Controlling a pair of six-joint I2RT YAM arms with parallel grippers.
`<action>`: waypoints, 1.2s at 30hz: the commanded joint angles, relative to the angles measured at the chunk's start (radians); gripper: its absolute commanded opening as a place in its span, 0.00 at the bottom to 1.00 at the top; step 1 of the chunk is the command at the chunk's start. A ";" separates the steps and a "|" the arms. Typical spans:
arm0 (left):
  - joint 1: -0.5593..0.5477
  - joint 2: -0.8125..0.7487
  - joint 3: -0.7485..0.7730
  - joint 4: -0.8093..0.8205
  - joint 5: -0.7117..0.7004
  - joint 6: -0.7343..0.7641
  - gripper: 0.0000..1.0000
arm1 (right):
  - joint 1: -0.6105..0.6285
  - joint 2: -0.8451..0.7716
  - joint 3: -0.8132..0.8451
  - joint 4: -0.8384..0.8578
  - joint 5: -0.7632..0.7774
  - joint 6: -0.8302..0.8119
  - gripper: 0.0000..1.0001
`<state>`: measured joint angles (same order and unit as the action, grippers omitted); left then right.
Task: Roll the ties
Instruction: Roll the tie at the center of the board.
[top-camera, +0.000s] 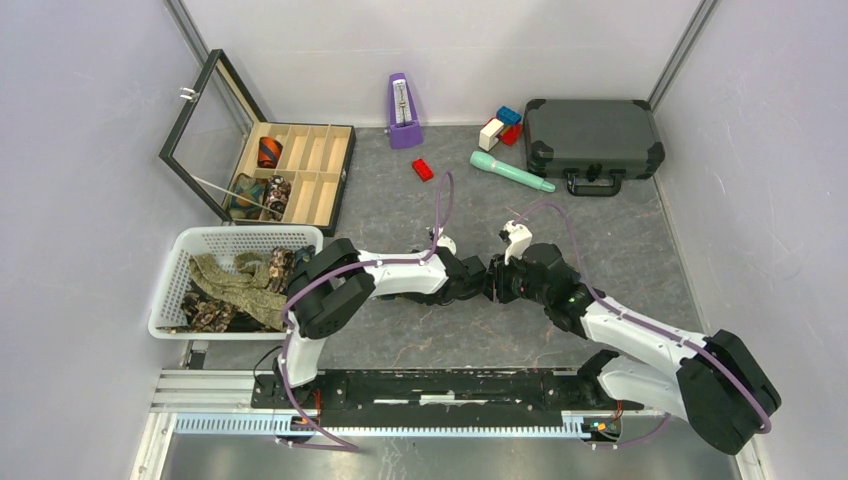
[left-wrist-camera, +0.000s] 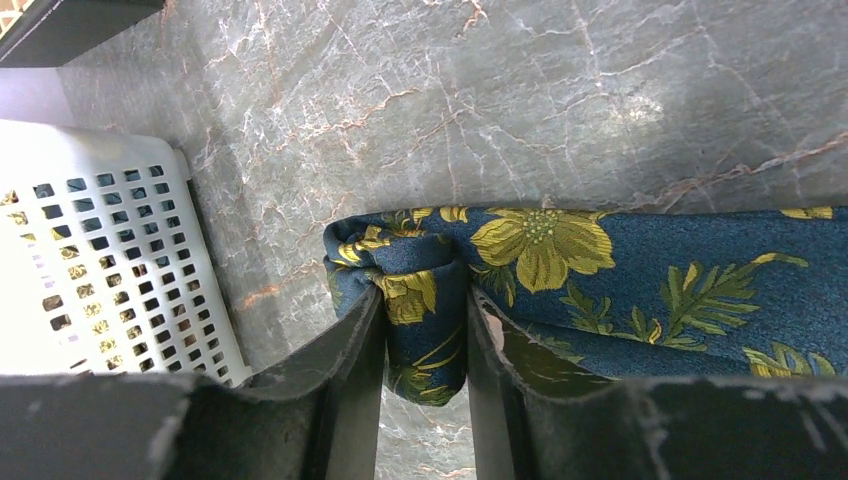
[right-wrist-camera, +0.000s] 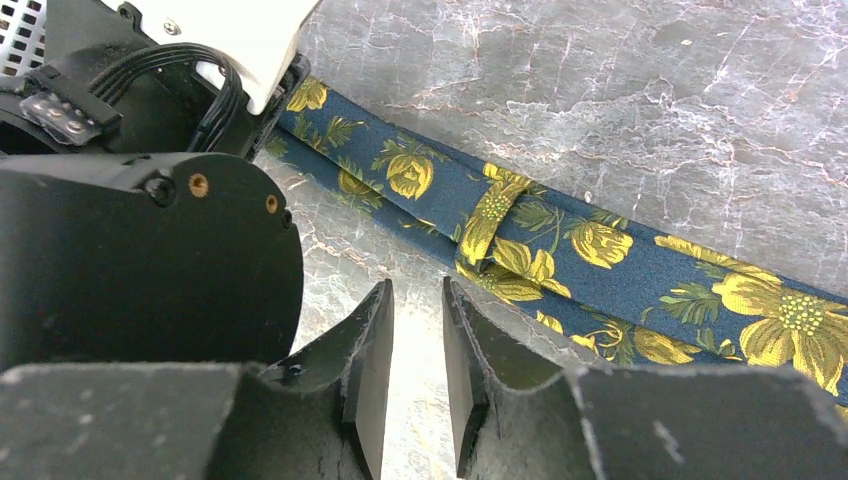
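A navy tie (left-wrist-camera: 620, 280) printed with yellow flowers lies as a long strip across the grey marble table. Its end is folded over into a small roll (left-wrist-camera: 425, 300), and that roll fills the gap in my left gripper (left-wrist-camera: 425, 310), which is opening around it. In the right wrist view the same tie (right-wrist-camera: 600, 260) runs diagonally past my right gripper (right-wrist-camera: 415, 300). Its jaws stand a little apart over bare table with nothing between them. Both grippers are close together at mid-table, left gripper (top-camera: 478, 278) and right gripper (top-camera: 500, 282).
A white basket (top-camera: 180, 250) at the left holds several loose ties (top-camera: 235, 285). Behind it an open wooden box (top-camera: 325, 175) holds rolled ties (top-camera: 270, 152). At the back stand a purple metronome (top-camera: 403, 112), a red block (top-camera: 423, 169), a teal tool (top-camera: 510, 171) and a black case (top-camera: 592, 138).
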<state>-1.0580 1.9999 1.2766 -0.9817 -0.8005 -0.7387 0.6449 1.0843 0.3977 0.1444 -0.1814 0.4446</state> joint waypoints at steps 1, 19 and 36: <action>-0.005 -0.021 -0.019 0.160 0.141 -0.007 0.42 | -0.004 -0.030 0.003 -0.004 0.017 -0.012 0.31; -0.003 -0.137 -0.040 0.189 0.167 0.019 0.59 | -0.004 -0.082 0.067 -0.065 0.040 -0.010 0.33; 0.019 -0.301 -0.106 0.288 0.216 0.078 0.74 | -0.004 -0.070 0.129 -0.101 0.098 -0.008 0.34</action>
<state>-1.0531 1.7821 1.1946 -0.7734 -0.6212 -0.7284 0.6449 1.0096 0.4679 0.0402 -0.1120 0.4435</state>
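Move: The tie's rolled end sits right between the left fingertips, at most a centimetre below them. From it the flat part runs right, its middle some 20 cm to the right and 3 cm farther out. The basket's middle is about 31 cm to the left of the left gripper and 3 cm ahead. From the right gripper the roll lies about 20 cm to the left, nearly level fore and aft, and 7 cm below. Bring the left gripper right along the tie about 4.5 cm, opening the fingers to nearly twice their gap so they release the pinched roll, and tilt the wrist some 20 degrees until they point more steeply down; rise 2.5 cm, mostly near the end. Lift the right gripper about 3 cm above the flat part, fingers nearly closed. ##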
